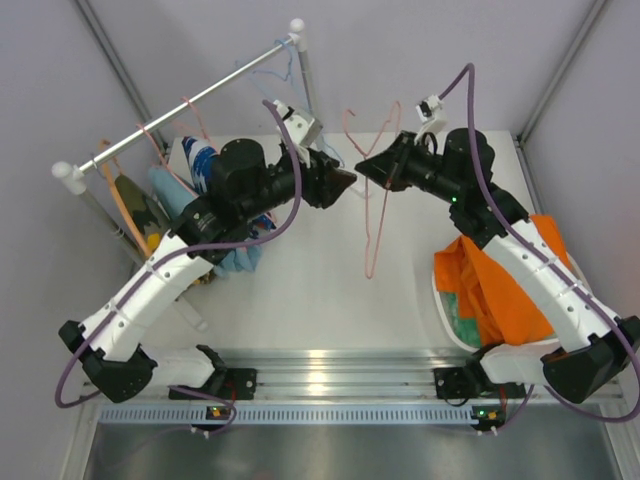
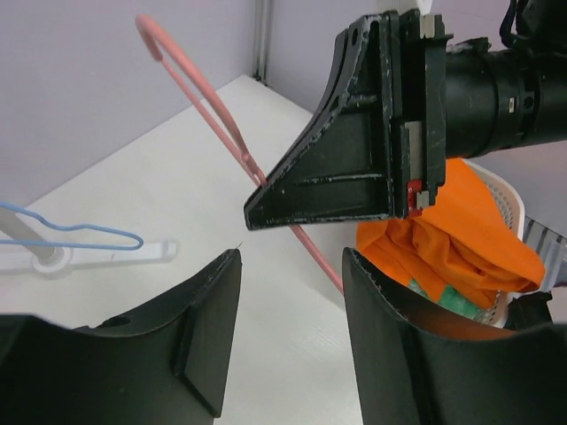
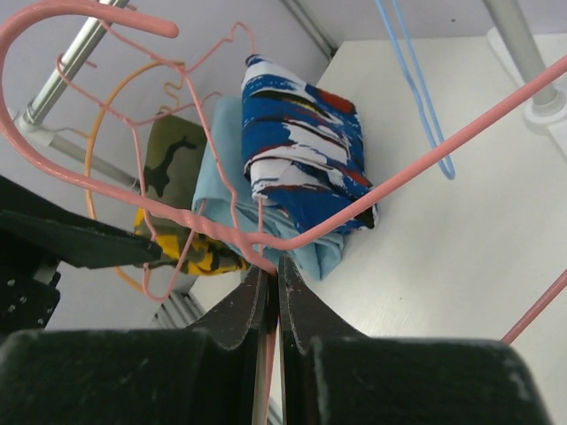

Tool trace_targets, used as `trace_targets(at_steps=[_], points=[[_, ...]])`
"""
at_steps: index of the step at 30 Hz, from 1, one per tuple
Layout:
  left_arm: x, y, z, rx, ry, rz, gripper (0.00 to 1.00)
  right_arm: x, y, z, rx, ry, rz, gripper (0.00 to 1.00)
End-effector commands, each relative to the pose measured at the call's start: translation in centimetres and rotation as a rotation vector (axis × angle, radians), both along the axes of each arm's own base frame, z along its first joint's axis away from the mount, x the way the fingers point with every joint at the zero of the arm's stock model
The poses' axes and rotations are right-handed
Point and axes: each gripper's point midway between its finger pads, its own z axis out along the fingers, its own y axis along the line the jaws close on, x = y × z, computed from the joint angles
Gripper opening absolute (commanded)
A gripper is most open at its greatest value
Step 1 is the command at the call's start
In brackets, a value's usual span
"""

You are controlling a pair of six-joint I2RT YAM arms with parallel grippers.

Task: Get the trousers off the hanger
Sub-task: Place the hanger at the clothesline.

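My right gripper (image 1: 365, 168) (image 3: 273, 264) is shut on a bare pink wire hanger (image 1: 372, 215) (image 3: 177, 217) and holds it above the middle of the table. My left gripper (image 1: 345, 183) (image 2: 291, 266) faces it from a short distance, open, with nothing between its fingers. Orange trousers (image 1: 495, 285) (image 2: 447, 235) lie over mint green ones (image 2: 454, 301) in a white basket (image 1: 445, 310) at the right. At the left rack hang blue-and-white patterned trousers (image 1: 198, 160) (image 3: 301, 146), light blue trousers (image 3: 221, 164) and camouflage trousers (image 3: 173, 159).
The metal rack rail (image 1: 190, 105) runs diagonally over the table's far left, with an orange hanger (image 3: 97, 150) and a blue hanger (image 3: 416, 80) (image 2: 75, 235) on it. The rack's upright post (image 1: 305, 75) stands at the back. Purple cables loop over both arms.
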Motion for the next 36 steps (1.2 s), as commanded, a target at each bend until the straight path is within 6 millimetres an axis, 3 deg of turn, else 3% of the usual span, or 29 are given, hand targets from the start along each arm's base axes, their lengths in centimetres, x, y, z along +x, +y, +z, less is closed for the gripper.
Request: trace_targets(at_steps=[1, 8, 17, 20, 22, 23, 33, 36], points=[[0.9, -0.5, 3.5, -0.059, -0.132, -0.002, 0.54, -2.2, 0.0, 3.0, 0.039, -0.082, 0.088, 0.00], [1.9, -2.4, 3.5, -0.089, -0.166, -0.046, 0.50, -4.1, 1.1, 3.4, 0.099, -0.066, 0.203, 0.01], [1.6, -3.0, 5.3, -0.172, -0.254, -0.079, 0.39, -5.0, 1.5, 3.1, 0.115, -0.040, 0.256, 0.01], [1.4, -3.5, 5.1, -0.174, -0.258, -0.106, 0.21, -5.4, 1.5, 3.4, 0.121, -0.047, 0.269, 0.01], [1.6, -3.6, 4.9, -0.180, -0.244, -0.099, 0.00, -5.6, 1.4, 3.6, 0.124, -0.048, 0.270, 0.02], [1.8, -3.4, 5.0, -0.189, -0.241, -0.085, 0.00, -5.7, 1.4, 3.7, 0.125, -0.054, 0.272, 0.03], [4.2, -2.4, 6.2, -0.278, -0.133, 0.075, 0.00, -5.5, -0.1, 2.4, 0.021, -0.049, 0.197, 0.37], [4.9, -2.5, 6.0, -0.282, -0.076, 0.110, 0.00, -5.6, -0.9, 2.6, -0.006, -0.054, 0.164, 0.43]])
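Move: The pink hanger, held in the right hand's shut fingers, has its neck about 6 cm ahead, 5 cm right and 1 cm above the left hand; from the right hand the neck is roughly 2 cm ahead, 2 cm left and 1 cm up. From the left hand, the blue hangers on the rail are some 22 cm ahead and 13 cm left, and the rail's far end about 25 cm ahead and 10 cm left. Left hand reaches some 6 cm forward, right and up, pinching the hanger's neck; right draws back and opens. ##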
